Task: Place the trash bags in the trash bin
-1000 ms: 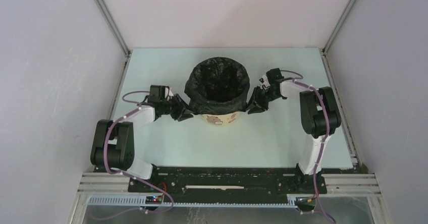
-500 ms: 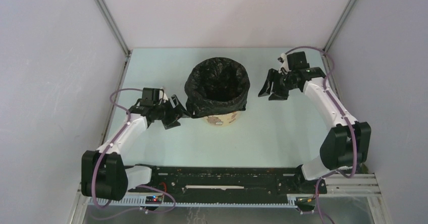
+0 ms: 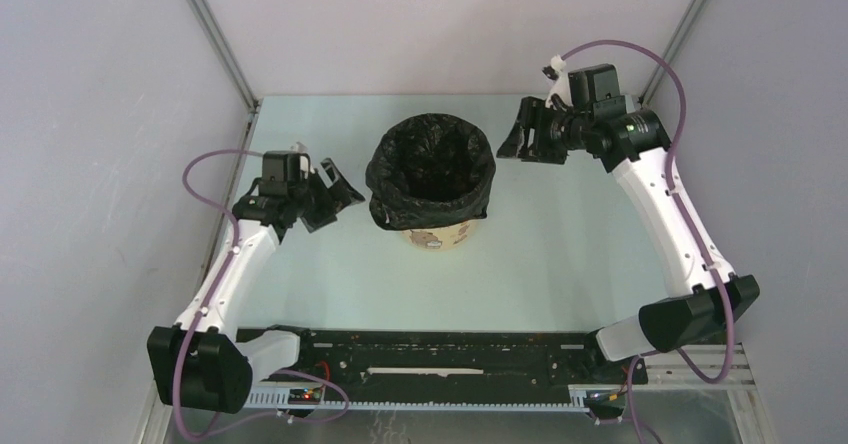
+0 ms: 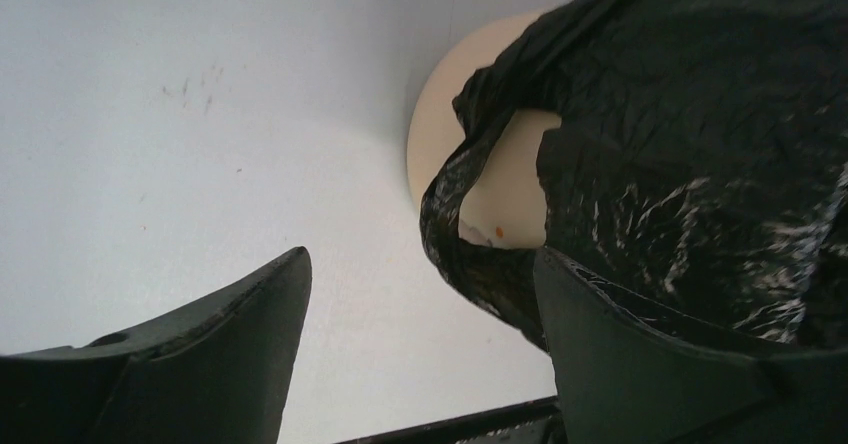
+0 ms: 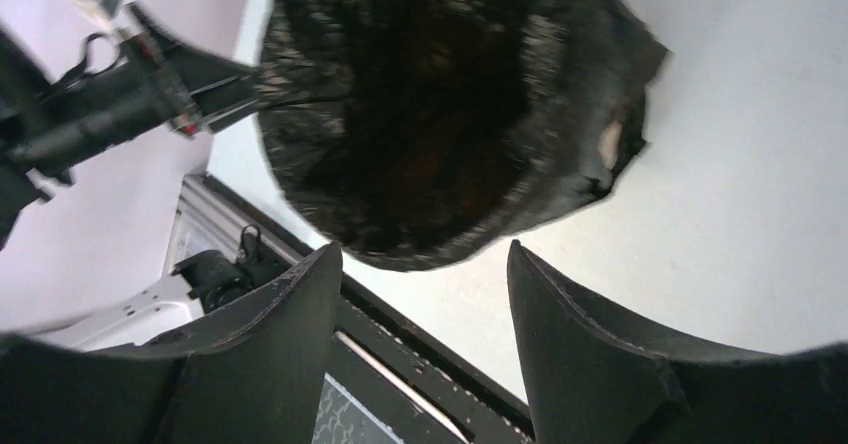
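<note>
The pale yellow trash bin (image 3: 437,235) stands mid-table. The black trash bag (image 3: 432,169) lines it, its rim folded over the bin's lip and draped down the sides. My left gripper (image 3: 335,196) is open and empty just left of the bin, apart from the bag. In the left wrist view a loop handle (image 4: 460,199) hangs against the bin wall (image 4: 505,189) beside my right fingertip. My right gripper (image 3: 528,141) is open and empty, raised at the bin's upper right. The right wrist view looks down into the bag's mouth (image 5: 430,94).
Grey walls with metal corner posts (image 3: 215,44) enclose the table on three sides. The black base rail (image 3: 430,349) runs along the near edge. The left arm (image 5: 110,94) shows in the right wrist view beyond the bin.
Both grippers have let go of the bag and opened. The left gripper drew back left and up. The right gripper rose almost straight up. The bag stays draped on the bin.
</note>
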`<state>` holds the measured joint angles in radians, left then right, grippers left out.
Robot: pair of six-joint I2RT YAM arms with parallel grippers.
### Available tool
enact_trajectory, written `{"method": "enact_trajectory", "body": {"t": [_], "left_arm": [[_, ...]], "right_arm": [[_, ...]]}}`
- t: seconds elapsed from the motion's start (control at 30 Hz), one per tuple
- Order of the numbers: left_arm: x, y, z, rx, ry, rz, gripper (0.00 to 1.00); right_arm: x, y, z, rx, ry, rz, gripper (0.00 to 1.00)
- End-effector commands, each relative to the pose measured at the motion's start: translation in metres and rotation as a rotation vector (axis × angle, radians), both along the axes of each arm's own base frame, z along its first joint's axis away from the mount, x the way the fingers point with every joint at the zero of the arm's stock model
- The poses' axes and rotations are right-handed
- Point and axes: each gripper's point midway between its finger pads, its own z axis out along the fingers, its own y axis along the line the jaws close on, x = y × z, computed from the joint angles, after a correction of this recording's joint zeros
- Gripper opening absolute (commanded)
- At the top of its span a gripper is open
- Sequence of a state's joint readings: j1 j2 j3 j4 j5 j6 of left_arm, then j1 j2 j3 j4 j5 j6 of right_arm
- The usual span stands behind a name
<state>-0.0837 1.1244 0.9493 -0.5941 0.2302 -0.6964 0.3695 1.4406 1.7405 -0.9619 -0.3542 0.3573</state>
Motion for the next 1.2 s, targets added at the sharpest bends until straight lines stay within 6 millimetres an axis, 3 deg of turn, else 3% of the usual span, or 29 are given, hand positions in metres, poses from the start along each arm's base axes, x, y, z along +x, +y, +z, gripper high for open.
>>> {"method": "enact_trajectory", "body": {"t": [0.0,0.17,0.3,0.47,0.63,0.8,0.9,1.07,1.17], "left_arm": [[0.031,-0.004,0.029,-0.076,-0.105,0.025,0.87],[0.055,-0.036,0.014,-0.174,-0.074,-0.102,0.83],[0.057,-0.059,0.006,-0.167,-0.044,-0.196,0.82],[0.039,-0.086,-0.001,-0.166,-0.024,-0.321,0.82],[0.006,-0.101,-0.017,-0.127,0.026,-0.488,0.82],[-0.015,-0.094,-0.032,-0.061,0.043,-0.583,0.82],[-0.023,-0.085,-0.034,-0.006,0.069,-0.592,0.82],[-0.027,-0.071,-0.024,0.073,-0.003,-0.574,0.84],[-0.029,-0.059,-0.023,0.109,-0.003,-0.54,0.85]], "right_arm": [[-0.006,0.037,0.04,0.1,-0.101,0.077,0.71],[-0.001,0.073,0.04,0.136,-0.076,0.153,0.7],[0.013,0.089,0.038,0.118,-0.063,0.165,0.69],[0.039,0.096,0.007,0.042,0.016,0.111,0.65],[0.044,0.095,-0.041,-0.115,0.072,0.074,0.65],[0.056,0.077,-0.085,-0.254,0.08,-0.034,0.65],[0.084,0.073,-0.099,-0.297,0.027,-0.141,0.65],[0.134,0.104,-0.109,-0.189,-0.143,-0.214,0.66],[0.157,0.107,-0.118,-0.166,-0.15,-0.295,0.66]]}}
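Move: The trash bag already lines the trash bin. Its open mouth lies about 14 cm left of the right hand, 4 cm ahead and some 12 cm below; the bin's middle is roughly 10 cm below that mouth. From the left hand, the mouth is about 15 cm right, 5 cm ahead and slightly higher, with the bin beneath it. The bag's near-left corner hangs nearer, about 7 cm right of the left hand and 2 cm back. Into the bag's mouth comes the open right hand: it swings about 10 cm left, sinks some 16 cm from its highest point, then pushes forward. The open left hand edges forward, then sweeps roughly 10 cm right and slightly down against the bag's left side, drawing back while turning some 30 degrees clockwise, and finally eases a little left. ##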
